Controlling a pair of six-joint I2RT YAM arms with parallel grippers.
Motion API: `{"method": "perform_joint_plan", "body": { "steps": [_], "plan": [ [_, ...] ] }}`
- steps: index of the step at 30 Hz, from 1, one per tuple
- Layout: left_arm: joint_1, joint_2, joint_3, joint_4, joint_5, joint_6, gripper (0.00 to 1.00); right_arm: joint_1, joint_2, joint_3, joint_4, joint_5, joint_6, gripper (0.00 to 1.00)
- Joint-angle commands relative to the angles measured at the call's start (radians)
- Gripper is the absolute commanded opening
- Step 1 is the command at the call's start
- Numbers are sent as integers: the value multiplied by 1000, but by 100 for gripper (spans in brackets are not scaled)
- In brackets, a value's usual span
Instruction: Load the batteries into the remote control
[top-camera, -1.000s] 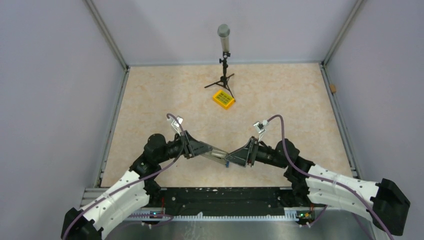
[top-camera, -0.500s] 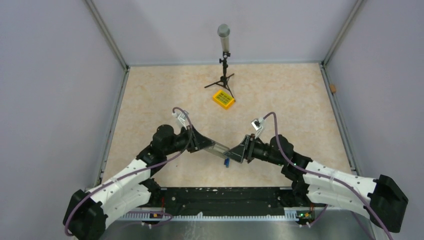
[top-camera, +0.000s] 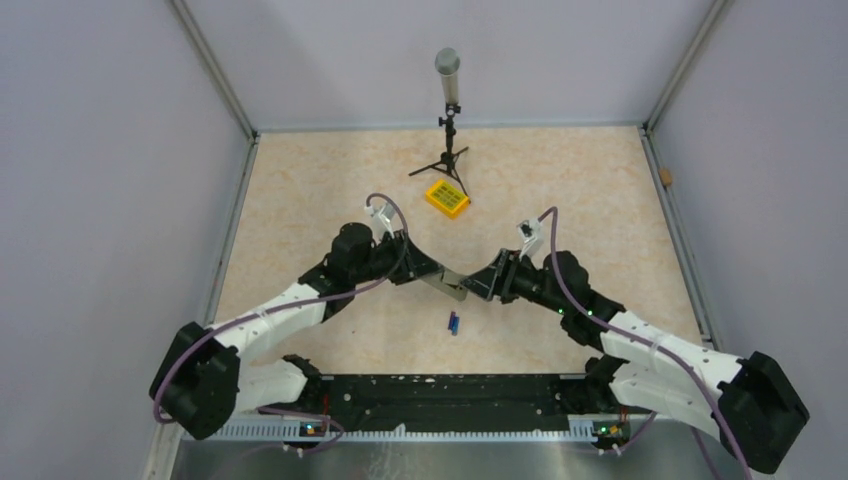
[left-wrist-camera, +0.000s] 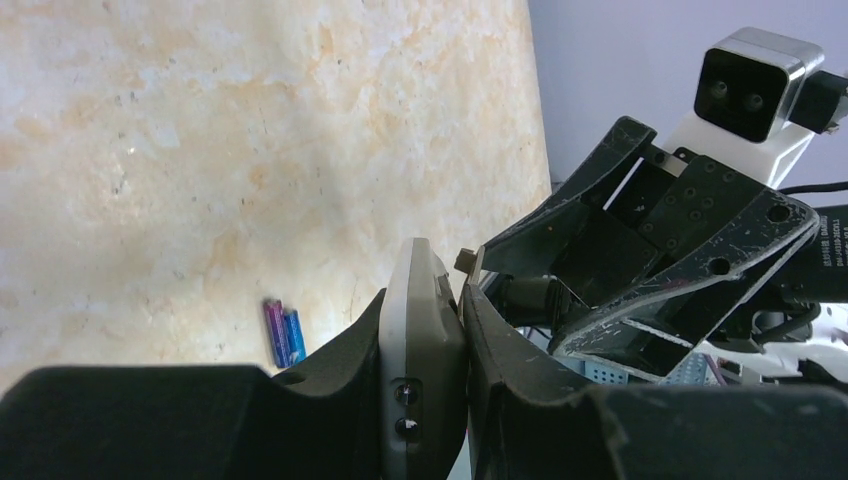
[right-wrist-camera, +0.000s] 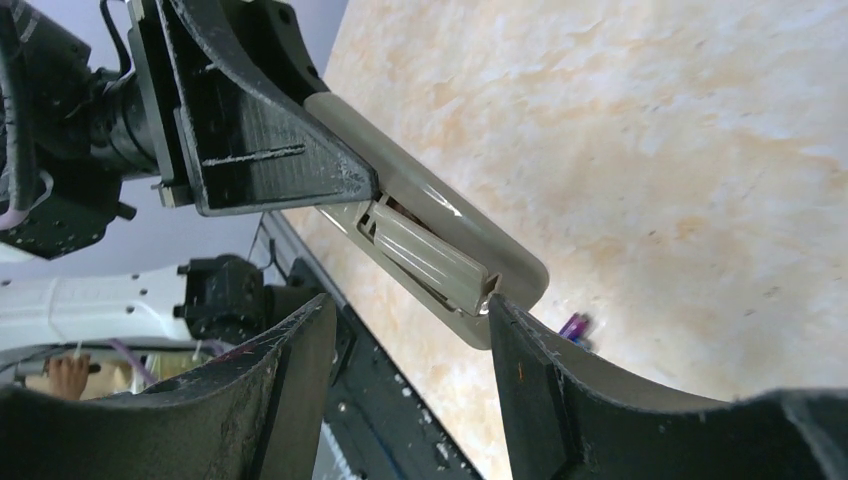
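My left gripper is shut on the remote control, holding it edge-on above the table. In the right wrist view the remote control shows its grey back, where a ribbed cover panel stands slightly raised. My right gripper is open around the remote's free end, and one of its fingertips touches the end of that panel. The batteries, two blue-and-purple cylinders, lie side by side on the table below and nearer than the remote.
A yellow box with green keys lies farther back, beside a small tripod stand with a grey cylinder. Grey walls enclose the table on three sides. A black rail runs along the near edge.
Both arms have moved away from the near edge, carrying the remote control farther up the table. The batteries stayed put and now lie uncovered, nearer than the grippers.
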Motion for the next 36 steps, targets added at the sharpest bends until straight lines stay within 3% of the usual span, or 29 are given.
{"method": "perform_joint_plan", "body": {
  "steps": [1, 9, 18, 31, 36],
  "plan": [
    [4, 102, 95, 107, 19, 24, 0, -78, 22, 56, 12, -56, -40, 57],
    [26, 351, 241, 127, 48, 20, 0, -208, 72, 69, -10, -126, -71, 57],
    [56, 490, 315, 101, 58, 42, 0, -279, 92, 73, -101, -116, -143, 57],
    [70, 378, 260, -18, 18, 112, 0, -280, 37, 119, -274, -123, -231, 57],
    [70, 301, 188, -37, 20, 110, 10, -267, 18, 154, -370, -124, -271, 57]
  ]
}}
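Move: From the left gripper, which still holds the remote, the loose battery cover lies about 5 cm right and 3 cm back, roughly level. The two batteries on the table are some 6 cm back, 5 cm right and 16 cm below. From the open right gripper the cover is about 4 cm left and 1 cm ahead, the batteries 4 cm left, 3 cm back and 16 cm down. Keep the remote gripped and carry the left gripper forward about 8 cm, sinking some 6 cm and drifting right, then ease back and up a little. Meanwhile bring the right gripper, still open, right, forward and down, away from the remote and batteries, rolling its left side down some 15 degrees, and lift it slightly at the end. ##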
